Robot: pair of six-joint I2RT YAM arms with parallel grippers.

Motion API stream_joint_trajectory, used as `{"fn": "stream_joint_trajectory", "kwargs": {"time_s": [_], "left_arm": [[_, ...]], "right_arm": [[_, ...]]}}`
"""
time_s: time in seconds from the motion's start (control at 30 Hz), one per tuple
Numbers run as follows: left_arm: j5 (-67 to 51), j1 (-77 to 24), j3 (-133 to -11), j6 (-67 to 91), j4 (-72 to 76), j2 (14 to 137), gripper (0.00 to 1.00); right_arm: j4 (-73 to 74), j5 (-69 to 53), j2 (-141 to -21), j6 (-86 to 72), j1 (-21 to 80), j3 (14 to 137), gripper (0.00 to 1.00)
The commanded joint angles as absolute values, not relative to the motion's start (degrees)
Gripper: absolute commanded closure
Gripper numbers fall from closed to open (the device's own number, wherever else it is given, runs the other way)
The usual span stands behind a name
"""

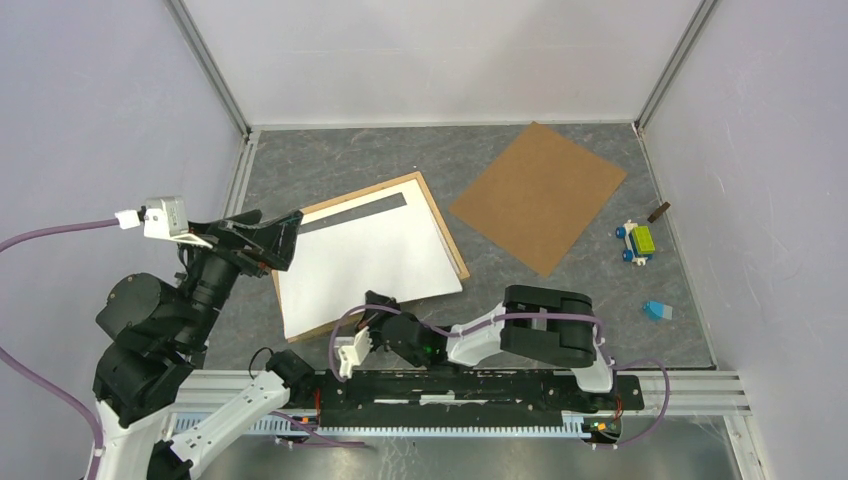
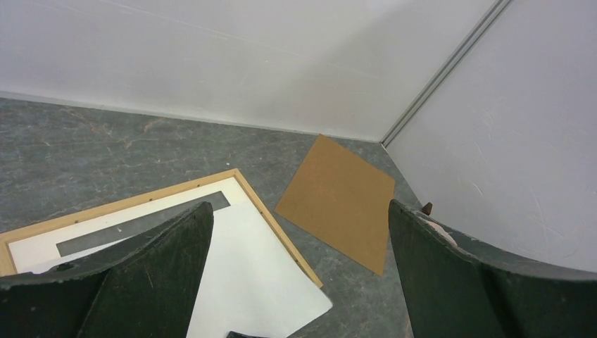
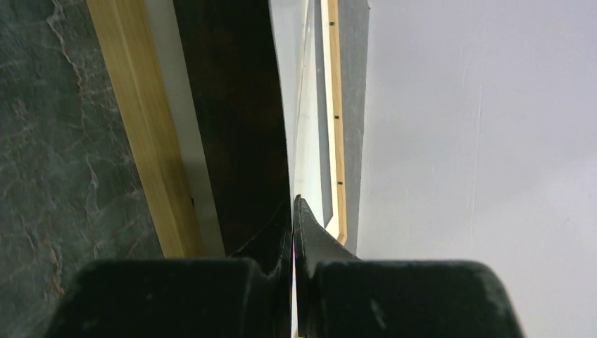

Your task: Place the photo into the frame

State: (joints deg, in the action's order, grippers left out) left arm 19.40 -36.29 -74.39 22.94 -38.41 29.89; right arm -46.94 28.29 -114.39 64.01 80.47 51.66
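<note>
The light wood frame point(image 1: 443, 225) point(image 2: 280, 232) point(image 3: 137, 127) lies flat left of centre, with a white mat and a grey strip of its window showing. The photo point(image 1: 370, 265) point(image 2: 246, 274) point(image 3: 303, 127) rests white side up, skewed across the frame, its near right corner past the wood; the printed side is hidden. At the photo's near edge my right gripper point(image 1: 375, 300) point(image 3: 294, 202) is shut on the thin sheet. My left gripper point(image 1: 283, 232) point(image 2: 299, 205) hangs open above the frame's left side, holding nothing.
A brown backing board point(image 1: 540, 195) point(image 2: 338, 201) lies at the back right. Further right sit a small toy car point(image 1: 637, 243), a blue piece point(image 1: 657, 311) and a little brown item point(image 1: 659, 211). White walls enclose the table on three sides.
</note>
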Motion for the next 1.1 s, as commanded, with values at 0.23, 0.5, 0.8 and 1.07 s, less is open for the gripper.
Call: {"fn": "stream_joint_trajectory", "kwargs": {"time_s": [0.23, 0.5, 0.8, 1.07], "left_arm": [[18.2, -36.1, -73.2, 21.0, -35.7, 29.6, 0.00], [17.1, -36.0, -71.8, 21.5, -34.3, 30.0, 0.00], [16.2, -36.0, -71.7, 21.4, -33.9, 30.3, 0.00], [15.4, -36.0, -70.8, 21.5, -33.0, 30.8, 0.00]], "right_arm": [[-44.5, 24.4, -118.9, 64.3, 77.8, 56.6, 1.00], [-44.4, 20.7, -120.2, 67.4, 76.3, 57.3, 0.99], [-42.0, 15.7, -121.3, 69.7, 74.1, 59.4, 0.99], [-42.4, 15.7, -121.8, 76.3, 75.2, 58.1, 0.99]]}}
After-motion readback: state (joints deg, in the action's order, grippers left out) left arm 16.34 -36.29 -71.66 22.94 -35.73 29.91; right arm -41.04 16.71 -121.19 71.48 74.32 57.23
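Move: The right hand already pinches the near edge of the face-down photo. From it, the middle of the frame's opening lies about 9 cm ahead, 3 cm to the left and some 7 cm down; the frame's near rail has its middle about 3 cm back, 1 cm right and 7 cm down. The brown board sits roughly 20 cm ahead and 34 cm right, on the table. From the left hand, the frame's middle is about 12 cm ahead, 6 cm right and far below. Still pinching the photo's near edge in shut fingers, the right hand lowers it towards the frame's near side by between 4 and 5 cm while feeding the sheet some 3 cm forward over the opening and a little left. The descent starts first and the forward push joins in, with the wrist rolling its left side down about 10 degrees and swinging slightly counter-clockwise. ##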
